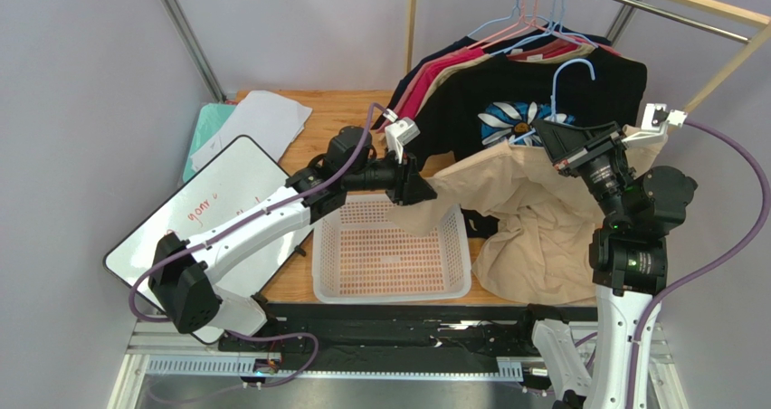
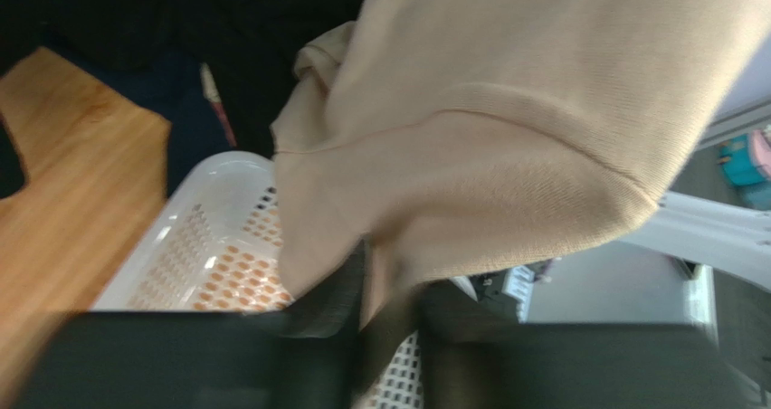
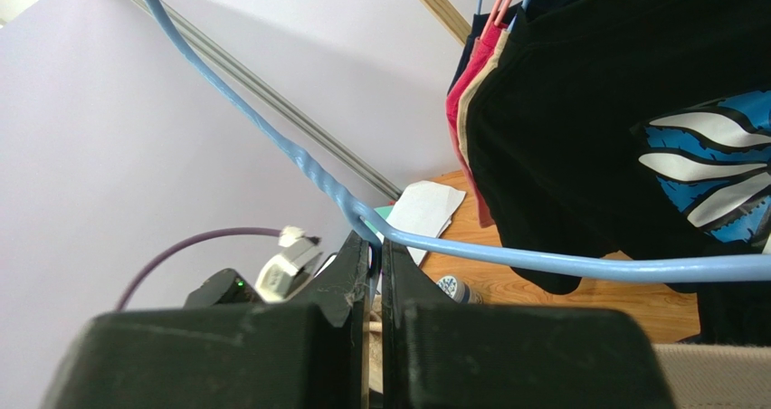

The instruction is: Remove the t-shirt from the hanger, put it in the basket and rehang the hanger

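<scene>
A beige t-shirt [image 1: 534,212] hangs in loose folds between my two grippers, above the table's right side. My left gripper [image 1: 418,190] is closing on one edge of it and holds it over the white basket; in the left wrist view the cloth [image 2: 489,128] fills the frame and runs down between the dark fingers [image 2: 326,296]. My right gripper [image 1: 554,137] is shut on the light blue hanger [image 1: 568,83], near the base of its hook. In the right wrist view the blue wire [image 3: 543,262] passes between the closed jaws of the right gripper [image 3: 374,246].
A white perforated basket [image 1: 391,287] sits on the wooden table below the left gripper. Black, red and tan shirts [image 1: 507,88] hang on the metal rail [image 1: 688,6] behind. A whiteboard [image 1: 213,201] and papers [image 1: 258,119] lie at the left.
</scene>
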Tool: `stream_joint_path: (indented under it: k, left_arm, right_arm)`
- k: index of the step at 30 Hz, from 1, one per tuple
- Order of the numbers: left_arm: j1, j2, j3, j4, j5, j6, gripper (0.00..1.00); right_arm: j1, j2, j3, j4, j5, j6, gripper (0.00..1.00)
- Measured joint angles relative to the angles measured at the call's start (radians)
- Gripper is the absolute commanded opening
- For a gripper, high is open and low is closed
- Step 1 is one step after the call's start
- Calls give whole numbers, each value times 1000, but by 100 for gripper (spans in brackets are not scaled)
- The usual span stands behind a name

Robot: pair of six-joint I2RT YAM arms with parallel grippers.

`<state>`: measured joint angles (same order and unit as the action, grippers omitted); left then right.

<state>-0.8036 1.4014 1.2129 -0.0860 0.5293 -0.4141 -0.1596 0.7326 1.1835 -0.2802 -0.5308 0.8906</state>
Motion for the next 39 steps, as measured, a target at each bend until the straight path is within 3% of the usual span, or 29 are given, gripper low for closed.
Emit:
stream_joint_path:
  k: [7, 15, 21, 31, 36, 39]
  left_arm:
    - [0, -3, -3, -58, -183, -8, 0]
    - [1, -285, -139, -69, -521, -110, 0]
    - [26, -303, -138, -92, -652, -186, 0]
    - [51, -261, -143, -116, -665, -246, 0]
    - [55, -245, -154, -84, -598, -235, 0]
    - [60, -201, -150, -45, -504, -219, 0]
  right_arm:
    - [0, -46, -11, -57, 93, -13, 0]
    - [2, -175, -77, -129, 369, 9, 0]
    - [2, -223, -96, -142, 517, 62, 0]
    - [4, -333, -143, -192, 684, 148, 0]
    - [4, -336, -154, -179, 671, 189, 0]
    - [4, -306, -158, -137, 585, 229, 0]
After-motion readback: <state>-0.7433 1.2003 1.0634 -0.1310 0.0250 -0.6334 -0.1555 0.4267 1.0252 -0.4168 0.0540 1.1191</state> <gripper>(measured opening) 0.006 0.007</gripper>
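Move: The t-shirt's sleeve already lies between my half-open left fingers, its middle about 3 cm to the right and 2 cm below. The white basket's middle is some 12 cm back, 7 cm left and 18 cm below that hand. From my right hand, still pinching the blue hanger by its neck, the sleeve is about 20 cm left, 10 cm back and 12 cm lower; the black t-shirt hangs roughly 12 cm ahead, 2 cm right and 8 cm below. I shut my left fingers on the sleeve and pull it left and forward, about 11 cm left at the furthest, swinging the wrist some 45 degrees counter-clockwise. My right hand keeps its pinch on the hanger and draws it about 10 cm right and 5 cm back, turning clockwise and rolling its left side up. At the end both hands ease back inward by 2 to 3 cm. ##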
